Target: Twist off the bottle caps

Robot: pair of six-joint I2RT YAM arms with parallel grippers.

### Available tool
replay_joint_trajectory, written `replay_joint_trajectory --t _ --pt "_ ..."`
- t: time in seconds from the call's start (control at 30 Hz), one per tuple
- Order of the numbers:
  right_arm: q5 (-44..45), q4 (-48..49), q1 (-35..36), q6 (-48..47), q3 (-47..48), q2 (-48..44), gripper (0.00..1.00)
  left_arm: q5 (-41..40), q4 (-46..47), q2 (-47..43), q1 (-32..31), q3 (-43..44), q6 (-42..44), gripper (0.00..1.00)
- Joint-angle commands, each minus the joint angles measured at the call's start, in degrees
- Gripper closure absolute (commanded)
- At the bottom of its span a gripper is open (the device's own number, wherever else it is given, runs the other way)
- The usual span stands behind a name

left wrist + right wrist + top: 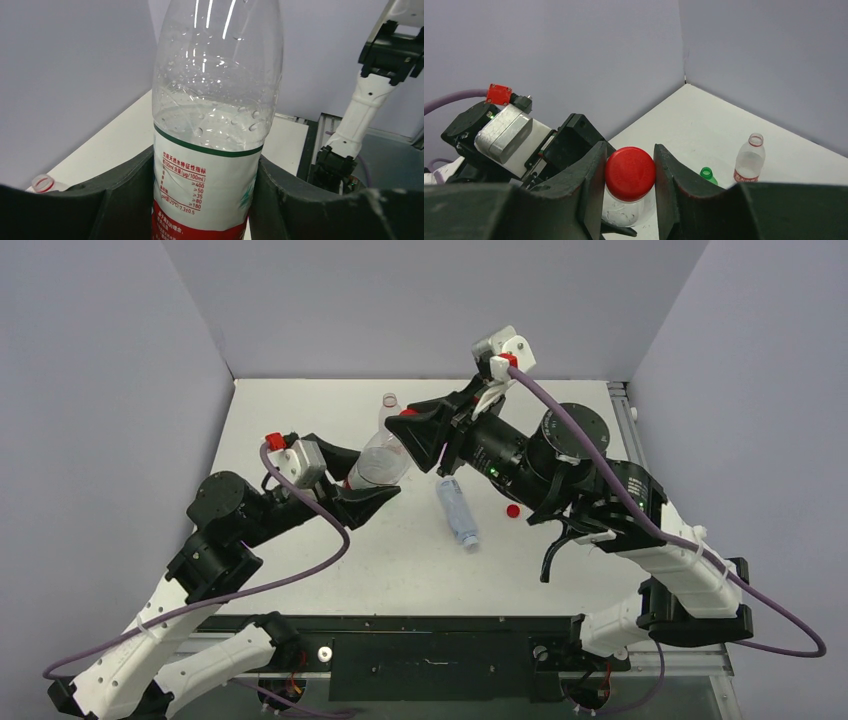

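Observation:
A clear bottle (383,455) with a red and white label (200,195) is held tilted above the table. My left gripper (358,478) is shut on its labelled body, one finger (120,200) pressing on each side. My right gripper (630,151) is shut on that bottle's red cap (630,172), which is pinched between both jaws. In the top view only a sliver of this cap (408,412) shows at the right gripper (415,430).
A pale-blue bottle (457,512) lies on the table near the middle, with a loose red cap (513,510) to its right. An open red-labelled bottle (749,160) stands at the back, and a green bottle's open neck (707,174) shows beside it.

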Motion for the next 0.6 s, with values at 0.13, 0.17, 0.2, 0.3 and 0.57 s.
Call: replay_joint_trajectory --t 0.13,0.17,0.2,0.3,0.57 --pt "-16.25 6.34 -0.20 -7.39 -0.24 -2.10 1.00 13.65 3.97 1.13 -0.15 4.80 -10.92 0.77" --pt "-19.89 6.86 -0.35 -7.59 -0.17 -2.05 1.00 14.78 4.03 1.04 -0.15 5.04 -12.59 0.78" --pt "-21.27 6.99 -0.47 -8.00 0.21 -1.92 1.00 17.19 4.26 1.03 -0.12 5.25 -13.30 0.78" --pt "-27.26 7.21 -1.03 -8.55 1.38 -1.62 1.00 20.73 4.57 1.14 -0.07 6.06 -16.49 0.80" --pt "-33.31 7.66 -5.90 -4.70 1.68 -1.90 0.80 24.77 4.85 1.67 0.66 6.78 -18.84 0.82"
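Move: The right fingertips already pinch the red cap, so the cap sits at that hand's own point, while the left hand holds the bottle's body lower down, with the cap about 12 cm above that hand, 4 cm to its right and roughly level fore and aft. From the right hand, the open green bottle stands some 14 cm ahead, 9 cm left and 43 cm below; the open clear bottle is 28 cm ahead, 5 left, 43 down; the blue bottle lies 10 ahead, 10 right, 51 down. Back towards the bases and upwards, both arms carry the capped bottle together, some 7 cm back and 4 cm up. On the way the right hand, still pinching the cap, turns about 25 degrees counter-clockwise and tips its fingers slightly up, while the left keeps its grip on the body and turns about 20 degrees clockwise, twisting against it in the unscrewing sense. ##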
